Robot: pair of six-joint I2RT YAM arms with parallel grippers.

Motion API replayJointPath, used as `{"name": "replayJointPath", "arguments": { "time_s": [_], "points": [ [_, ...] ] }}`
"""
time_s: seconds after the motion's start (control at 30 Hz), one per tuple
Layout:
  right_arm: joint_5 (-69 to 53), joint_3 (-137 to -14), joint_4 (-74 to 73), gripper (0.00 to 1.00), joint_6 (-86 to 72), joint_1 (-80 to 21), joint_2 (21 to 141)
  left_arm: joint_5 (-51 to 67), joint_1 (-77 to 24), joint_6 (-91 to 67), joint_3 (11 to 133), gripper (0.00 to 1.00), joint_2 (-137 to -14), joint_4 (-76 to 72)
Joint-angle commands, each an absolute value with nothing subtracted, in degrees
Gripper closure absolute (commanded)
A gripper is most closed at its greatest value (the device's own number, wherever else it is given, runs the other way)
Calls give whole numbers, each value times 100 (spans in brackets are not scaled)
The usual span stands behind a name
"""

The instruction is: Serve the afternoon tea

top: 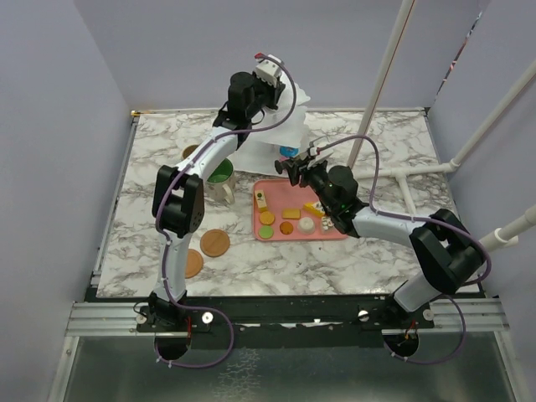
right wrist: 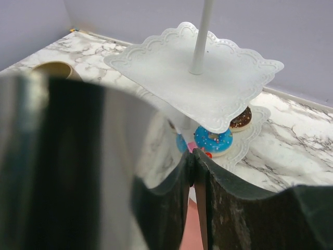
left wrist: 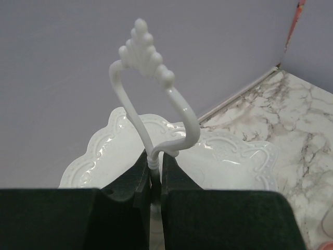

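Note:
The white three-tier stand stands at the back centre. My left gripper is shut on the thin stem just under its looped top handle, above the top tier. On the bottom tier lie a blue donut and a chocolate donut. My right gripper holds black tongs whose tips are closed together right at the bottom tier's edge, beside a small pink piece. Several pastries lie on the pink tray. The green-inside mug and the beige mug stand to the left.
Two round wooden coasters lie near the front left of the marble table. White pipes rise at the back right and run along the right side. Lilac walls close in the table on three sides.

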State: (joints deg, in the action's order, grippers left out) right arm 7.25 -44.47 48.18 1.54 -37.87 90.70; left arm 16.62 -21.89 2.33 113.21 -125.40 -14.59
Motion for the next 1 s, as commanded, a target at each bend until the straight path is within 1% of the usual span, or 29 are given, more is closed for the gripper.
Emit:
{"name": "replayJointPath", "arguments": {
  "time_s": [0.0,0.13,0.27,0.43,0.53,0.57,0.63,0.67,0.7,0.77,0.97],
  "points": [
    [814,-4261,4739,45,132,-3771,8739,-115,-2596,967,10996,100,-11997,-2049],
    [534,-4113,4653,44,41,-3771,8603,-975,-2805,898,10890,100,-11931,-2056],
    [316,-4061,4580,43,18,-3883,8623,-1521,-2924,771,10785,100,-11902,-2062],
    [369,-4078,4610,43,17,-4246,8764,-1868,-2938,455,10705,100,-11894,-2059],
    [377,-4119,4619,43,15,-4453,8884,-1846,-2936,373,10611,100,-11839,-2054],
    [390,-4126,4629,43,17,-4526,8927,-1839,-2936,362,10587,96,-11820,-2053],
    [443,-4140,4640,42,16,-4643,9019,-1837,-2936,359,10513,85,-11763,-2050],
    [464,-4143,4653,42,11,-4689,9058,-1849,-2936,358,10499,78,-11738,-2046],
    [524,-4148,4658,42,17,-4740,9102,-1841,-2936,364,10482,66,-11720,-2029],
    [591,-4151,4656,42,39,-4798,9178,-1813,-2938,426,10460,52,-11666,-1952],
    [549,-4165,4667,42,15,-4891,9377,-1603,-2913,610,10266,24,-11365,-1720]
  ]
}}
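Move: The cake stand's handle is already between the left fingers, its loop about 3 cm above the hand point and 1 cm ahead; the top plate spreads about 5 cm below and 2 cm ahead. From the right hand, which holds the tongs, the yellow cake slice lies level ahead, some 12 cm left and 14 cm below. The orange biscuit is 5 cm back and 10 cm left, the pink cake 11 cm ahead and 5 cm left. The stand's handle, still pinched in the left fingers, is turned about 25 degrees counter-clockwise as that hand shifts slightly right, then left; the fingers then open wide to let go and the hand starts to rise and back off. Meanwhile the right hand carries the closed, empty tongs away from the stand, about 7 cm back and as far left, sinking 5 cm towards the tray's left end with the yellow slice. ##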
